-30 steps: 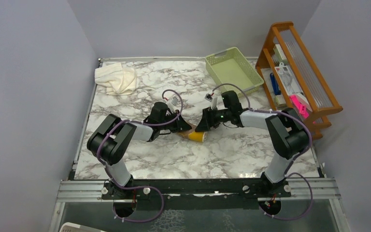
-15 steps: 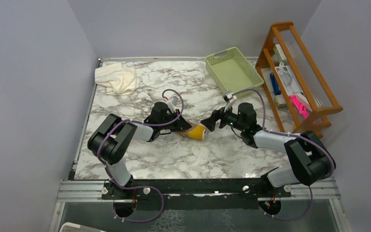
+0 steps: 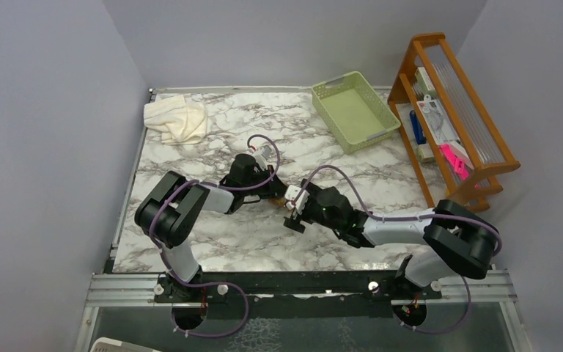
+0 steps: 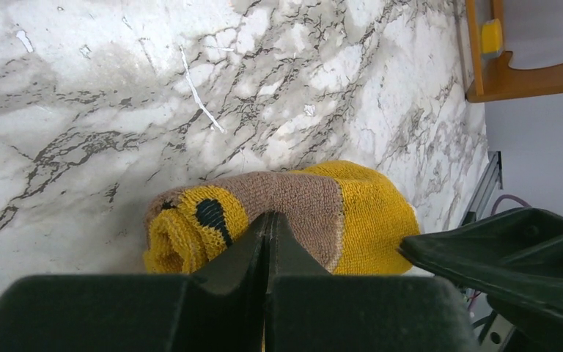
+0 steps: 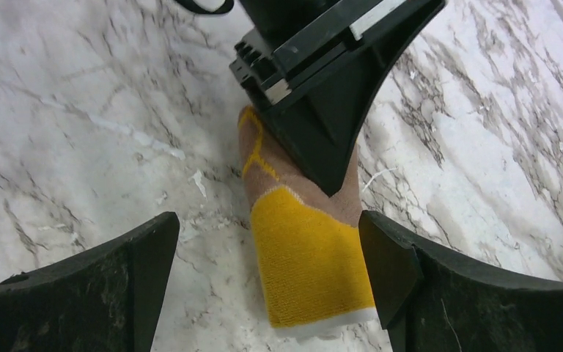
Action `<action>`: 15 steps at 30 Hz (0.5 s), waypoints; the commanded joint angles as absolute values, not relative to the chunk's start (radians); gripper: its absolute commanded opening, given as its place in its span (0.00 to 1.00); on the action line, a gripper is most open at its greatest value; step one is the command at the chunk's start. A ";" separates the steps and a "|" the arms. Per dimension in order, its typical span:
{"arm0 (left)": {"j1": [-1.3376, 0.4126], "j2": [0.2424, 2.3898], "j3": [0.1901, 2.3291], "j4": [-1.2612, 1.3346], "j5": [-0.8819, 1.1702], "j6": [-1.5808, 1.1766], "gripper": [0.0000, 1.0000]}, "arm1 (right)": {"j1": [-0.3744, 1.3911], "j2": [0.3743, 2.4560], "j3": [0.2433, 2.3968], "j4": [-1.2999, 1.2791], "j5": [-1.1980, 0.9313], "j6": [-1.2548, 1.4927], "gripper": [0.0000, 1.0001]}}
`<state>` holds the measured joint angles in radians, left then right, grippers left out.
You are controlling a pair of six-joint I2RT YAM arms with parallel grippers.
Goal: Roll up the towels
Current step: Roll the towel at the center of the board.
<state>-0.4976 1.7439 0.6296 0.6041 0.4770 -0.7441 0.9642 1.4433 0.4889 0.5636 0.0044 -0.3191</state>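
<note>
A rolled towel (image 4: 366, 220), mustard-yellow with a tan-brown band, lies at the middle of the marble table (image 3: 212, 242). My left gripper (image 4: 267, 216) is shut, its joined tips pressing on the brown band (image 5: 344, 202). My right gripper (image 5: 267, 242) is open wide, and its fingers (image 5: 403, 271) straddle the roll's yellow end (image 5: 308, 257) without touching it. In the top view both grippers (image 3: 293, 209) cover most of the roll. A cream-white towel (image 3: 177, 119) lies crumpled at the back left corner.
A pale green basket (image 3: 354, 110) stands at the back right. Beside it, a wooden rack (image 3: 454, 110) holds small items along the right edge. Walls close in the table on the left, back and right.
My right arm swung from the far right of the roll round to its near side, and its open jaws now straddle the yellow end. The left gripper stayed on the roll.
</note>
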 commanded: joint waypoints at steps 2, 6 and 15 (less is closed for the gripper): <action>-0.491 1.809 0.627 0.467 0.381 -0.675 0.00 | 1.006 1.546 0.596 0.421 0.127 -0.506 0.93; -0.491 1.809 0.633 0.460 0.383 -0.671 0.00 | 1.034 1.636 0.646 0.401 0.259 -0.575 0.91; -0.491 1.821 0.649 0.438 0.388 -0.654 0.00 | 1.038 1.731 0.668 0.437 0.389 -0.624 0.91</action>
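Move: The rolled towel's middle is about 5 cm ahead of my right hand, some 3 cm to its left and 4 cm lower. My shut left fingers already rest on that roll, with its middle roughly 2 cm back, 2 cm to their left and 1 cm below them. From my right hand, the green basket is about 31 cm farther out and 17 cm to the right. I bring my wide-open right hand down about 4 cm, then increasingly forward, some 3 cm in all, towards the free end of the rolled towel, so the fingers come in on either side of it. The wrist rolls and dips the fingertips on the way, turning about 25 degrees altogether. My left hand keeps its closed fingertips on the roll, barely moving. ##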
